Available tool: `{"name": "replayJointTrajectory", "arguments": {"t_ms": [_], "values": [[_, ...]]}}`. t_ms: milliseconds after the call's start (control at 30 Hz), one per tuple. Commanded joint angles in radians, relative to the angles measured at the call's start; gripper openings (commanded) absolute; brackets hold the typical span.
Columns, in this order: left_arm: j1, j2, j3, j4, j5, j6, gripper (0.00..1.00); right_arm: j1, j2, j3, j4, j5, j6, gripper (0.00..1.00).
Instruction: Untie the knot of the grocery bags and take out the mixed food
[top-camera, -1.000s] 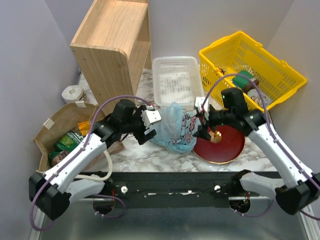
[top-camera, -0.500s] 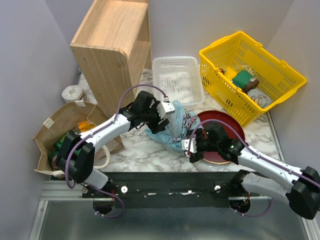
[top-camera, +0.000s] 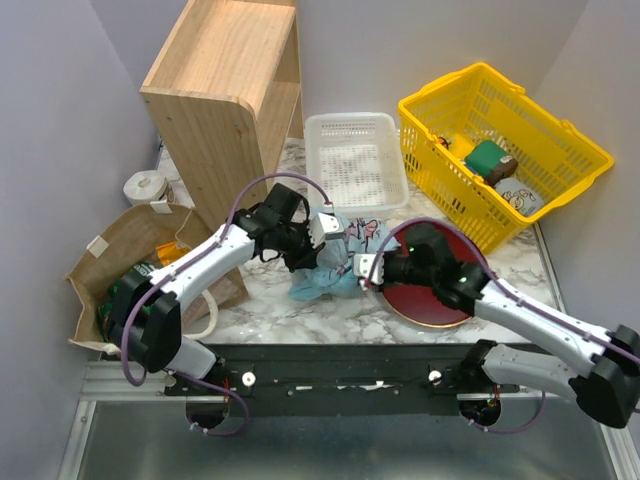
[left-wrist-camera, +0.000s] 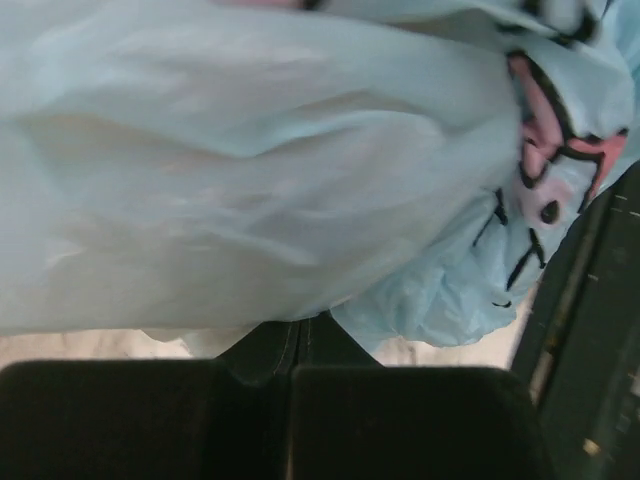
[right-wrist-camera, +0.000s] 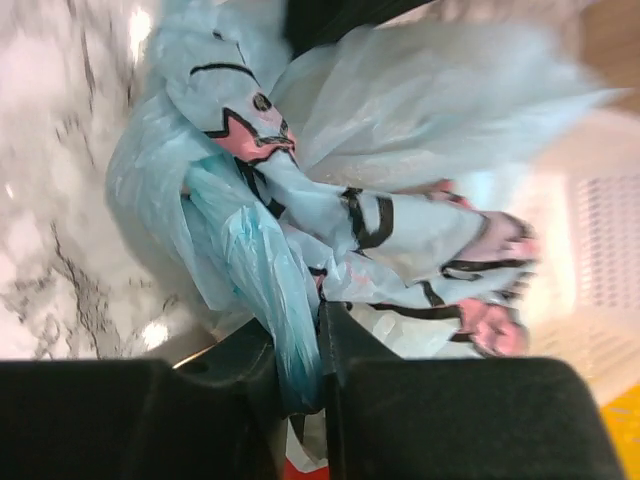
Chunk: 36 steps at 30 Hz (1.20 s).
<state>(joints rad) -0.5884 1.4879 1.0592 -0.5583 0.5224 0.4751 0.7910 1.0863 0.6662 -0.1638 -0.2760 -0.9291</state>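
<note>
The light blue plastic bag (top-camera: 335, 265) with pink and black print lies crumpled on the marble table between my two grippers. My left gripper (top-camera: 325, 238) is at its upper left, jaws shut, with the tips (left-wrist-camera: 300, 325) tucked into the pale film (left-wrist-camera: 260, 170). My right gripper (top-camera: 367, 268) is at the bag's right side, shut on a twisted blue fold (right-wrist-camera: 290, 340) between its fingers. I cannot pick out the knot. The brown paper bag (top-camera: 120, 245) lies open at the left with green packets (top-camera: 128, 287) inside. Whatever is in the blue bag is hidden.
A red plate (top-camera: 445, 300) lies under my right arm. Behind the bag stand a white perforated tray (top-camera: 352, 160) and a yellow basket (top-camera: 520, 140) holding a green box. A wooden shelf (top-camera: 225, 90) rises at the back left, with a toilet paper roll (top-camera: 145, 187) beside it.
Both grippers have closed on the blue bag. The right one moved down from the plate's near edge to the bag's right side. The bag now lies lower and flatter between them.
</note>
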Motion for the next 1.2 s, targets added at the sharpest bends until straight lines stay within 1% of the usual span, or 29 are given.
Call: {"name": "replayJointTrajectory", "arguments": {"t_ms": [0, 33, 67, 100, 167, 200, 233, 267, 300, 333, 367, 433, 467, 533, 567, 600, 667, 700, 800, 833, 867, 900, 933, 967, 1033, 1067, 1100, 1133, 1167], "values": [[-0.001, -0.164, 0.073, -0.375, 0.185, 0.063, 0.00, 0.005, -0.149, 0.146, -0.256, -0.194, 0.144, 0.20], [-0.001, -0.176, 0.082, -0.423, 0.191, 0.075, 0.00, 0.005, -0.155, 0.173, -0.307, -0.219, 0.150, 0.20], [-0.001, -0.186, 0.103, -0.472, 0.191, 0.089, 0.00, 0.005, -0.148, 0.200, -0.421, -0.244, 0.150, 0.20], [-0.001, -0.190, 0.116, -0.573, 0.191, 0.118, 0.00, 0.004, -0.140, 0.229, -0.469, -0.277, 0.156, 0.20], [-0.001, -0.181, 0.131, -0.653, 0.186, 0.134, 0.00, 0.001, -0.111, 0.259, -0.569, -0.316, 0.168, 0.21], [-0.001, -0.164, 0.124, -0.704, 0.173, 0.140, 0.00, -0.002, -0.077, 0.256, -0.577, -0.336, 0.174, 0.21], [-0.001, -0.157, 0.111, -0.707, 0.160, 0.135, 0.00, -0.010, -0.060, 0.227, -0.569, -0.338, 0.199, 0.22], [0.001, -0.150, 0.075, -0.700, 0.143, 0.128, 0.00, -0.022, -0.043, 0.207, -0.507, -0.339, 0.219, 0.22], [0.001, -0.146, 0.055, -0.683, 0.098, 0.113, 0.00, -0.044, -0.008, 0.188, -0.469, -0.330, 0.233, 0.22], [0.007, -0.143, 0.050, -0.640, 0.071, 0.096, 0.00, -0.052, 0.007, 0.167, -0.430, -0.321, 0.249, 0.22], [0.016, -0.144, 0.048, -0.622, 0.056, 0.092, 0.00, -0.059, 0.027, 0.168, -0.383, -0.316, 0.250, 0.22], [0.025, -0.158, 0.059, -0.577, 0.004, 0.088, 0.00, -0.068, 0.067, 0.196, -0.367, -0.302, 0.236, 0.22], [0.025, -0.163, 0.070, -0.568, -0.016, 0.088, 0.00, -0.068, 0.076, 0.235, -0.368, -0.295, 0.234, 0.23], [0.025, -0.170, 0.073, -0.554, -0.100, 0.095, 0.00, -0.070, 0.096, 0.263, -0.370, -0.250, 0.234, 0.36], [0.030, -0.169, 0.073, -0.555, -0.137, 0.120, 0.00, -0.072, 0.099, 0.277, -0.373, -0.229, 0.237, 0.48], [0.033, -0.181, 0.061, -0.551, -0.174, 0.131, 0.00, -0.079, 0.098, 0.283, -0.373, -0.182, 0.242, 0.63], [0.051, -0.216, 0.035, -0.508, -0.267, 0.160, 0.00, -0.108, 0.086, 0.282, -0.390, -0.176, 0.254, 0.68], [0.061, -0.257, 0.010, -0.491, -0.286, 0.189, 0.00, -0.151, 0.081, 0.279, -0.402, -0.198, 0.257, 0.70], [0.073, -0.317, -0.040, -0.453, -0.334, 0.218, 0.00, -0.211, 0.070, 0.280, -0.462, -0.238, 0.280, 0.74], [0.073, -0.324, -0.048, -0.445, -0.337, 0.209, 0.03, -0.213, 0.067, 0.286, -0.473, -0.245, 0.283, 0.75], [0.073, -0.327, -0.050, -0.449, -0.338, 0.198, 0.17, -0.213, 0.061, 0.291, -0.486, -0.265, 0.286, 0.75], [0.073, -0.333, -0.036, -0.457, -0.329, 0.188, 0.39, -0.213, 0.054, 0.300, -0.488, -0.306, 0.302, 0.75], [0.073, -0.342, -0.021, -0.469, -0.319, 0.159, 0.47, -0.211, 0.053, 0.334, -0.488, -0.328, 0.332, 0.76], [0.073, -0.356, -0.001, -0.469, -0.302, 0.149, 0.57, -0.211, 0.057, 0.355, -0.493, -0.345, 0.343, 0.76], [0.073, -0.412, 0.063, -0.462, -0.247, 0.143, 0.67, -0.211, 0.079, 0.409, -0.497, -0.396, 0.369, 0.76], [0.073, -0.432, 0.085, -0.457, -0.228, 0.145, 0.75, -0.210, 0.092, 0.461, -0.503, -0.417, 0.381, 0.76], [0.073, -0.469, 0.122, -0.453, -0.207, 0.151, 0.76, -0.208, 0.102, 0.489, -0.503, -0.451, 0.384, 0.75], [0.073, -0.482, 0.137, -0.460, -0.150, 0.164, 0.77, -0.204, 0.127, 0.510, -0.502, -0.465, 0.391, 0.75], [0.073, -0.489, 0.151, -0.468, -0.128, 0.198, 0.77, -0.196, 0.141, 0.529, -0.502, -0.476, 0.400, 0.75]]}}
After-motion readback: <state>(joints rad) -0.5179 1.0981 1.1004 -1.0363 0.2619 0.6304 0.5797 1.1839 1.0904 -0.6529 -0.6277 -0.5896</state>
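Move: Both hands already grip the blue grocery bag; its middle is about 6 cm right and 2 cm ahead of the left hand, some 4 cm below. From the right hand it lies about 5 cm left, 5 cm ahead and 5 cm below. The red plate's middle is roughly 17 cm to the right of the right hand and 1 cm ahead, the white basket some 28 cm ahead and 2 cm left, both about 10 cm lower. Both hands hoist the bag back some 6–10 cm, lower it, then open and rise, the left swinging leftward. ##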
